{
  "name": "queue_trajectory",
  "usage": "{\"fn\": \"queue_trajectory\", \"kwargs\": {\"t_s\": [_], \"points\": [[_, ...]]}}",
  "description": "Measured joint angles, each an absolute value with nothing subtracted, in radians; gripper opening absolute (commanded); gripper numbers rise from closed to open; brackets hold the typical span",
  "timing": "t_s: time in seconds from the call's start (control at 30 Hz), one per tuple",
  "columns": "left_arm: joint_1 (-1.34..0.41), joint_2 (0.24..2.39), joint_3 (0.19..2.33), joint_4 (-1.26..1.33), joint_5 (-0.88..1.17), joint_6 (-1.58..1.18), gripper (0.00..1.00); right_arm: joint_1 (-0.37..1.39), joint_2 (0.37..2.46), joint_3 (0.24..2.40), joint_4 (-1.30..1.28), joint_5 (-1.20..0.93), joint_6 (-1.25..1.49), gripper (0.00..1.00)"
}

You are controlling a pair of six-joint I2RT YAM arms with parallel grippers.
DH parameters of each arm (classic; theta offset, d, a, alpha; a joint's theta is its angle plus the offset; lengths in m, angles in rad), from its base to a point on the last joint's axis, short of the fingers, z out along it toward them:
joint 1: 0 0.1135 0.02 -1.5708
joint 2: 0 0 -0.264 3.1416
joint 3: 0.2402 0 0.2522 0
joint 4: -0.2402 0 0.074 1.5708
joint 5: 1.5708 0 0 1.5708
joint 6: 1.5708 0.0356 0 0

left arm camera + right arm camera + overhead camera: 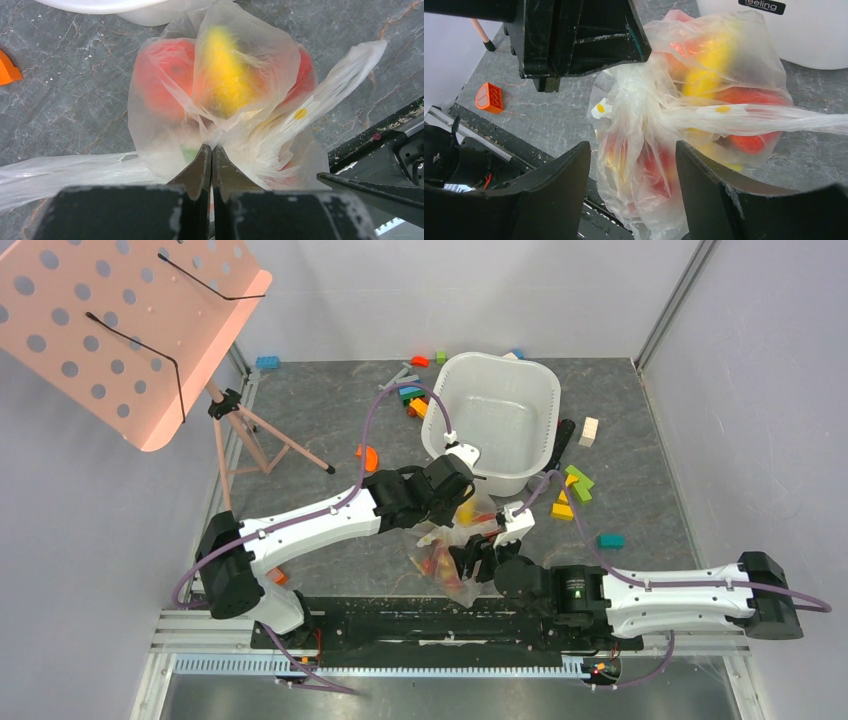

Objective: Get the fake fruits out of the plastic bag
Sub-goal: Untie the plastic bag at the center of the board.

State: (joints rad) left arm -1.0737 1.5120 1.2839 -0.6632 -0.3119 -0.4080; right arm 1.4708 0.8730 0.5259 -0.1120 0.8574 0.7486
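The plastic bag (450,555) lies crumpled on the grey table between the two arms, just in front of the white basin. Fake fruits show through its film: a red one (160,75), a yellow one (225,70) and more red (749,142) beneath yellow (704,65). My left gripper (212,147) is shut on a bunched fold of the bag (235,125) and comes down from above (466,512). My right gripper (633,145) stands open from the near side (470,562), its fingers on either side of a hanging lobe of the bag (649,165).
The white basin (495,420) stands right behind the bag. Toy blocks (575,490) lie scattered to its right and back left, with a teal one (610,540) nearer. An orange piece (368,456) lies to the left. A pink perforated stand (120,330) rises at the far left.
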Motion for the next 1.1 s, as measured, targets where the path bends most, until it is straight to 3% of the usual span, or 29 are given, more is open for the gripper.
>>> {"fn": "queue_trajectory", "kwargs": {"t_s": [0.3, 0.6, 0.7, 1.1], "points": [[-1.074, 1.512, 1.284, -0.663, -0.307, -0.415, 0.02, 1.468, 0.981, 0.526, -0.087, 0.859, 0.745, 0.58], [-1.074, 1.512, 1.284, -0.663, -0.305, -0.418, 0.02, 1.455, 1.032, 0.527, -0.091, 0.855, 0.744, 0.11], [-1.072, 1.512, 1.284, -0.663, -0.306, -0.418, 0.02, 1.455, 1.011, 0.522, -0.091, 0.854, 0.739, 0.00], [-0.924, 1.424, 1.244, -0.670, -0.272, -0.418, 0.02, 1.428, 0.743, 0.411, -0.177, 0.891, 0.791, 0.00]]}}
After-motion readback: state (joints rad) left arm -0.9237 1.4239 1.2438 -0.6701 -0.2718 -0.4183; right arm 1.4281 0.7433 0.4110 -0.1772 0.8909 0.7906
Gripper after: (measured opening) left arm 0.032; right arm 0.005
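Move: From the open right fingers, the bag's bunched, knotted plastic lies about 3 cm ahead, 2 cm left and 4 cm below; the yellow fruit is some 8 cm ahead, 1 cm right, 8 cm down. The closed left fingers already grip plastic, with the knot about 3 cm back, 1 cm left and 2 cm lower; the orange curved piece is 13 cm ahead, 16 cm left, the white bin 21 cm ahead, 10 cm right, both roughly 10 cm below. Sinking about 4 cm into the bunched plastic, the right hand shuts its fingers and pinches a fold beside the knot, then draws it some 4 cm to the right with a slight lift. The left hand keeps its pinch and holds still until then, when it pulls the opposite way, about 5 cm left and forward and a little up. ##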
